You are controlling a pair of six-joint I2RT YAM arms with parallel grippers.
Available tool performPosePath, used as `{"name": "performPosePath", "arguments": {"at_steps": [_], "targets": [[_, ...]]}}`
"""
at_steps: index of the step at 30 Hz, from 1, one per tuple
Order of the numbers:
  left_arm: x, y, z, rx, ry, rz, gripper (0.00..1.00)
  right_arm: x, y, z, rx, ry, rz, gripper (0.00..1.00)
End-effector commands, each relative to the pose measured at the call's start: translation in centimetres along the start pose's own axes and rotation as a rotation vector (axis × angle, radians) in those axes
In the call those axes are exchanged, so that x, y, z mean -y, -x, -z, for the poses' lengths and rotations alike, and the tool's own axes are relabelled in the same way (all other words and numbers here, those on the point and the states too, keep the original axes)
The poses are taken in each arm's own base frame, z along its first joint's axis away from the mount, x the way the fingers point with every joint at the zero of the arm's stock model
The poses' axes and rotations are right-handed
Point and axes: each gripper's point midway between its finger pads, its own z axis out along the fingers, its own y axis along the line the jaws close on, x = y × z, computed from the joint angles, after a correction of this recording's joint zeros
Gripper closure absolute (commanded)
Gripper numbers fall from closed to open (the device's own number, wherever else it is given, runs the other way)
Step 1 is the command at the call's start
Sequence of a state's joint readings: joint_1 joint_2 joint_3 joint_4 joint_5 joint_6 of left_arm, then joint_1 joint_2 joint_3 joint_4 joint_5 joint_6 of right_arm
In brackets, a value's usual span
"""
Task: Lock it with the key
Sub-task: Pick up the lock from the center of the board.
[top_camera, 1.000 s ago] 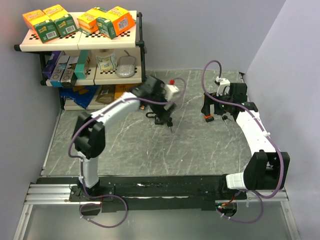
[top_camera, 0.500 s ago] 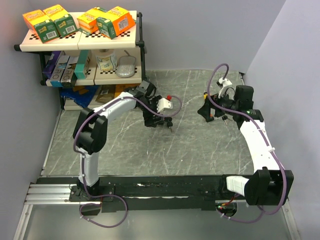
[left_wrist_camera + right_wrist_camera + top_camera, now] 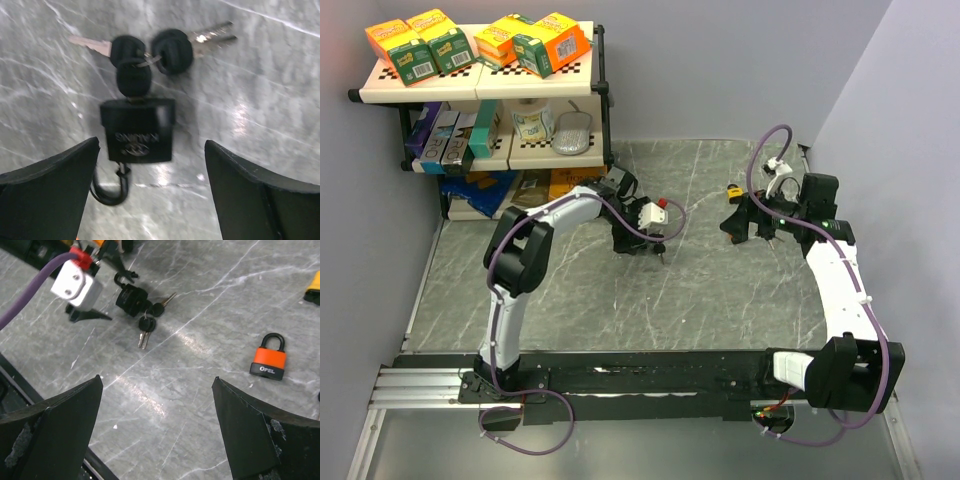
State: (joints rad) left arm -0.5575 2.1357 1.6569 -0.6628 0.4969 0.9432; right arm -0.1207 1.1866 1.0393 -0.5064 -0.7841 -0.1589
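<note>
A black padlock (image 3: 137,131) lies flat on the marble table, its thin shackle (image 3: 111,192) curling out toward the camera. A black-headed key (image 3: 133,80) sits in its far end. On the same ring are three more keys (image 3: 172,47), fanned out on the table. My left gripper (image 3: 151,144) hovers open just over the padlock, one finger on each side, touching nothing. The right wrist view shows the same padlock (image 3: 131,296) and keys (image 3: 146,326) beside the left wrist. My right gripper (image 3: 157,382) is open and empty over bare marble.
An orange padlock (image 3: 268,360) lies shut to the right of my right gripper, with a yellow object (image 3: 314,287) further off. A shelf rack (image 3: 490,85) with boxes stands at the table's back left, close behind the left arm (image 3: 570,210). Walls close both sides.
The left arm has swung its wrist in and down over the black padlock. The right arm has risen a little.
</note>
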Motion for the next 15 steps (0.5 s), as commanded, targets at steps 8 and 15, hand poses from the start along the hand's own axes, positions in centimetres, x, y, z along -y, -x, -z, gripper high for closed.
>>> {"name": "performPosePath", "arguments": {"at_steps": [8,15], "targets": [[-1.0,0.4,-1.8,0.048,-0.033,-0.010,0.22,-1.8,0.6,1.0,-0.002,0.083,0.079,0.00],[0.3,0.8,-0.9,0.048,-0.059,-0.002,0.54,-2.2,0.1,1.1,-0.025,0.104,0.063,0.00]]}}
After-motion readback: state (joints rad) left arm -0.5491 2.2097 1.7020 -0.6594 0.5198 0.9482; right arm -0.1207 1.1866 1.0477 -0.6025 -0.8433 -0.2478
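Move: The black lock in the centre of the board lies just off the left hand's fingertips, about 1 cm ahead, 2 cm to the right and 3 cm below. Its bunch of keys sits some 4 cm farther right of the lock, level with the hand fore and aft, and the orange lock about 20 cm to the hand's right, 1 cm ahead. From the right hand the black lock is roughly 7 cm ahead, 14 cm to the left and 20 cm down. The left hand sinks about 2 cm around the black lock, its fingers closing by roughly a third onto the body. ##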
